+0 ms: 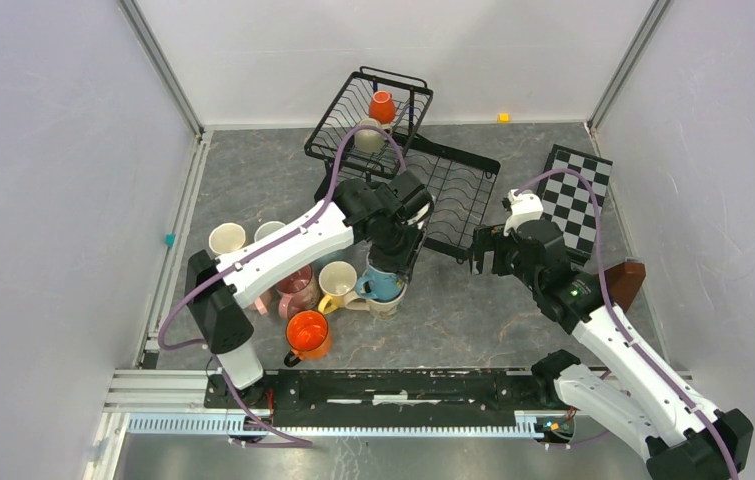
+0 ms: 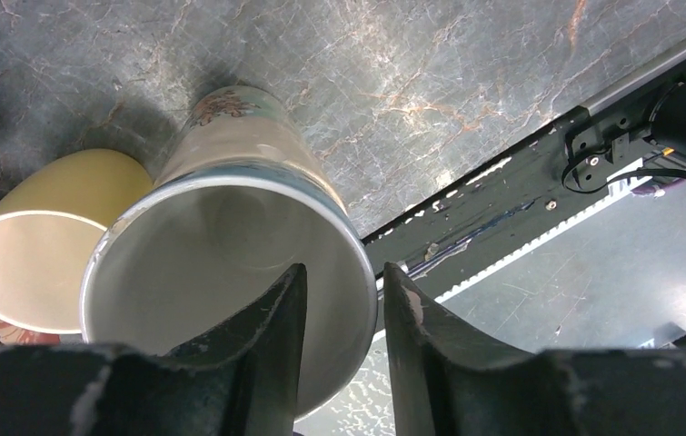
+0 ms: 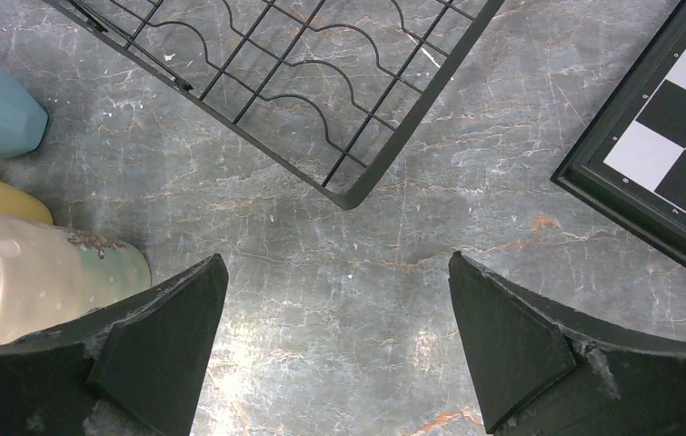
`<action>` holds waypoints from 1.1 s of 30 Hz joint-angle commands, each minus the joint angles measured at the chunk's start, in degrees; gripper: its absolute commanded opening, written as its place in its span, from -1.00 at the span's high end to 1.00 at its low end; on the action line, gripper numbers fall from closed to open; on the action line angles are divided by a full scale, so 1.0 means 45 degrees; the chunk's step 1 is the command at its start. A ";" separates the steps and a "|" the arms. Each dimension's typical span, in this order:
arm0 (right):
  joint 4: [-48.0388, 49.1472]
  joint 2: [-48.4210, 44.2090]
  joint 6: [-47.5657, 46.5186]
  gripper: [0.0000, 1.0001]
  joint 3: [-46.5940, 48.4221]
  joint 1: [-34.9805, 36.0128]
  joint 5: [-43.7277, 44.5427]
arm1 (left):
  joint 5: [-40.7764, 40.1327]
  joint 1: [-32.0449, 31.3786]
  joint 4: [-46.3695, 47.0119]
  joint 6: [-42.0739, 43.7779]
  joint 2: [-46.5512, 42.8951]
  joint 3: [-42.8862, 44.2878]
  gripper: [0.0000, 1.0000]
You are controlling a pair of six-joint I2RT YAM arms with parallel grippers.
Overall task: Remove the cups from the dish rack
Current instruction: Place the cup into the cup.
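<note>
The black wire dish rack [image 1: 453,190] stands at the back; its raised basket [image 1: 348,110] holds an orange cup [image 1: 381,105] and a beige cup [image 1: 368,137]. Several cups stand on the table: cream [image 1: 226,238], pale [image 1: 270,231], pink [image 1: 296,290], yellow [image 1: 336,280], orange [image 1: 308,333]. A floral cup [image 2: 230,254] stands beside the yellow cup [image 2: 48,245]. My left gripper [image 2: 346,267] straddles the rim of a blue cup stacked in it, jaws slightly apart, with a sliver of gap outside. My right gripper [image 3: 335,258] hangs wide open over bare table near the rack's corner [image 3: 348,195].
A black-and-white checkered board [image 1: 575,195] lies at the right, with a brown object [image 1: 625,283] nearer me. A metal rail [image 1: 393,385] runs along the near edge. White walls enclose three sides. A small yellow bit [image 1: 503,117] lies at the back.
</note>
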 commanded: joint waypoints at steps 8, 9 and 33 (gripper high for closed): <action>0.0083 -0.0028 -0.0017 -0.96 0.0458 -0.0060 -0.0045 | -0.0360 -0.0088 0.0279 0.0635 -0.0429 0.1476 -0.37; 0.0072 -0.0009 -0.0015 -0.96 0.0490 -0.0073 -0.0063 | -0.0399 -0.0075 0.0352 0.0613 -0.0507 0.1520 -0.40; -0.0651 0.0330 -0.0160 -0.96 0.1919 -0.0063 -0.0513 | -0.3928 0.3131 0.2631 0.0093 -0.1663 0.4708 -1.00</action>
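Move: Right at the rim of the blue cup, which stands in the cream cup with its middle about 4 cm left, 1 cm ahead and 3 cm below, the left hand has next the grey cup on the rack's upper tier, roughly 22 cm ahead, 8 cm left and 7 cm up. The orange cup stands some 5 cm beyond that one and 3 cm to its right. From the right hand the grey cup lies about 15 cm ahead, 21 cm left and 8 cm up. Opening its already loosened fingers wide, the left hand comes free of the blue cup's rim and lifts away, slowly then fast, about 18 cm up. Late in the climb it sweeps 10 cm forward and somewhat left towards the rack's upper tier, fingers swinging some 30 degrees forward and the hand turning counter-clockwise. The empty, open right hand rises about 3 cm. ##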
